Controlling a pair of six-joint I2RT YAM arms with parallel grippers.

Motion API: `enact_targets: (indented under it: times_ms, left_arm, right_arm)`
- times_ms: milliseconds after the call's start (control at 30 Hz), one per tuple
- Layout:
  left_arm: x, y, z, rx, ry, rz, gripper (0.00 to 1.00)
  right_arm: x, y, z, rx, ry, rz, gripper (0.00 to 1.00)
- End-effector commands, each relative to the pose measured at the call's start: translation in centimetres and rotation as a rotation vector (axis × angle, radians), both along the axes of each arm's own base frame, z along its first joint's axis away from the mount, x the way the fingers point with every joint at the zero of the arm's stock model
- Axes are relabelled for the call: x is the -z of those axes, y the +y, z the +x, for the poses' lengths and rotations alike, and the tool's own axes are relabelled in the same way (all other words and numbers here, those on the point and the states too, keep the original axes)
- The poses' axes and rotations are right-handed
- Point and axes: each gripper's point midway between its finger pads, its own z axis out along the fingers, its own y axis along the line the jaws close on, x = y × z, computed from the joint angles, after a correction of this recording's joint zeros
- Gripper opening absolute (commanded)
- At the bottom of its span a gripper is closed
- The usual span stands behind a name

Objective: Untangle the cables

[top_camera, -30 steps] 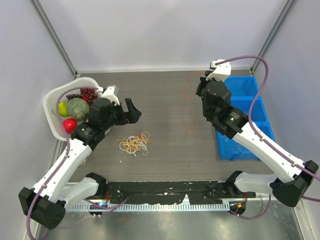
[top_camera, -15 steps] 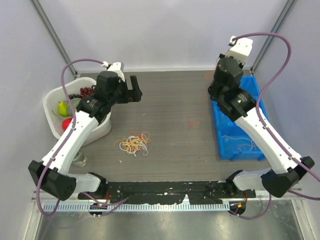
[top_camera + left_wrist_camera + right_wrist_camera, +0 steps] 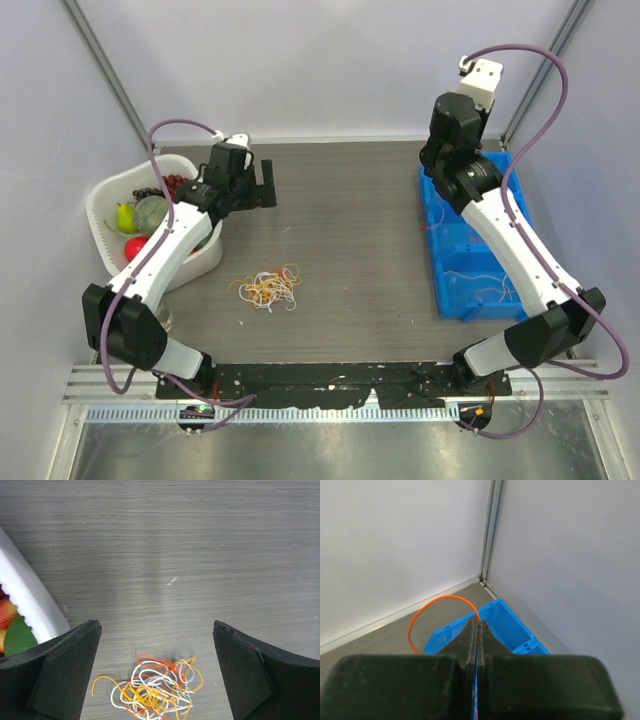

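Observation:
A small tangle of orange, yellow, red and white cables (image 3: 270,288) lies on the dark table, left of centre; the left wrist view shows the cables (image 3: 156,687) low in the frame. My left gripper (image 3: 262,185) hovers well behind the tangle, its jaws wide open with nothing between them (image 3: 155,630). My right gripper (image 3: 432,160) is raised over the blue bin's far end. It is shut (image 3: 477,622) on one thin orange cable (image 3: 435,602), which arcs out from the fingertips and hangs down.
A blue bin (image 3: 440,290) along the right side holds a few thin loose cords; its far end (image 3: 505,622) shows under the right fingers. A white basket (image 3: 100,215) of fruit stands at the left, its rim (image 3: 30,600) near my left finger. Walls close in behind.
The right arm has lifted and swung to the back right over the blue bin with the orange cable. The left arm has drawn back from the tangle toward the far left, still open.

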Motion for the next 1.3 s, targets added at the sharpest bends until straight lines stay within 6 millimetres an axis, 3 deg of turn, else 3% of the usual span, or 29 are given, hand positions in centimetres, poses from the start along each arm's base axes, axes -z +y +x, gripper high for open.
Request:
enact_targets:
  times_ms: [0, 200, 267, 467, 600, 633, 667, 767, 900, 1033, 1133, 1267]
  left_arm:
    - [-1.4, 2.5, 2.8, -0.087, -0.042, 0.000, 1.00]
    - [-2.4, 2.4, 3.0, -0.040, 0.021, 0.027, 0.99]
    - [-2.8, 2.4, 3.3, -0.041, 0.010, 0.028, 0.99]
    - [-1.6, 1.8, 4.4, -0.007, 0.003, 0.033, 0.97]
    - [-3.2, 1.4, 4.1, 0.009, -0.025, 0.001, 0.96]
    - [-3.7, 1.0, 4.0, 0.019, -0.026, -0.013, 0.96]
    - [-3.9, 0.8, 4.0, 0.033, -0.030, -0.021, 0.96]
    - [-4.2, 0.5, 3.9, 0.039, -0.045, -0.044, 0.95]
    - [-5.4, 0.4, 3.6, 0.063, -0.074, -0.045, 0.95]
    - [-5.6, 0.6, 3.3, 0.066, -0.082, -0.033, 0.95]
    - [-5.5, 0.7, 3.3, 0.069, -0.084, -0.030, 0.95]
    - [-5.8, 0.9, 3.2, 0.071, -0.090, -0.015, 0.95]
  right_arm:
    - [-2.2, -0.7, 0.5, 0.050, -0.038, 0.005, 0.01]
    - [-8.4, -4.9, -1.8, 0.153, -0.089, -0.041, 0.01]
    - [-9.1, -5.6, -1.6, 0.155, -0.100, -0.047, 0.01]
    - [-9.0, -7.6, -1.4, 0.118, -0.194, 0.038, 0.01]
    - [-10.0, -8.2, -1.9, 0.105, -0.241, 0.062, 0.01]
    - [-10.3, -7.8, -1.2, 0.077, -0.249, 0.073, 0.01]
    - [-11.4, -7.7, -1.3, 0.054, -0.261, 0.065, 0.01]
    - [-10.4, -7.7, -0.5, 0.054, -0.207, 0.001, 0.01]
    - [-8.5, -8.6, -1.2, 0.085, -0.200, 0.007, 0.01]
    - [-9.1, -10.4, -1.8, 0.121, -0.217, 0.006, 0.01]
    - [-7.8, -11.0, -1.5, 0.129, -0.154, -0.054, 0.01]
    - [-7.9, -13.1, -3.1, 0.202, -0.147, -0.077, 0.01]
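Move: My right hand, shut on one end of the orange cable, is high over the blue bin. The middle compartment lies about 40 cm below, some 5 cm to the right and 2 cm ahead. The white cable in the near compartment is 14 cm back, 5 cm right and equally far down. From my open left hand, the remaining tangle is about 12 cm back, straight in line and 18 cm below; the fruit basket is some 20 cm left and 3 cm ahead. Keeping the orange cable pinched in my closed right fingers, I swing it up and to the right over the blue bin, rising about 8 cm, then carry on right while sinking roughly 3 cm, about 11 cm rightward in all. My left hand, fingers still wide open, eases forward some 3 cm away from the tangle, dipping briefly before it lifts a little. ##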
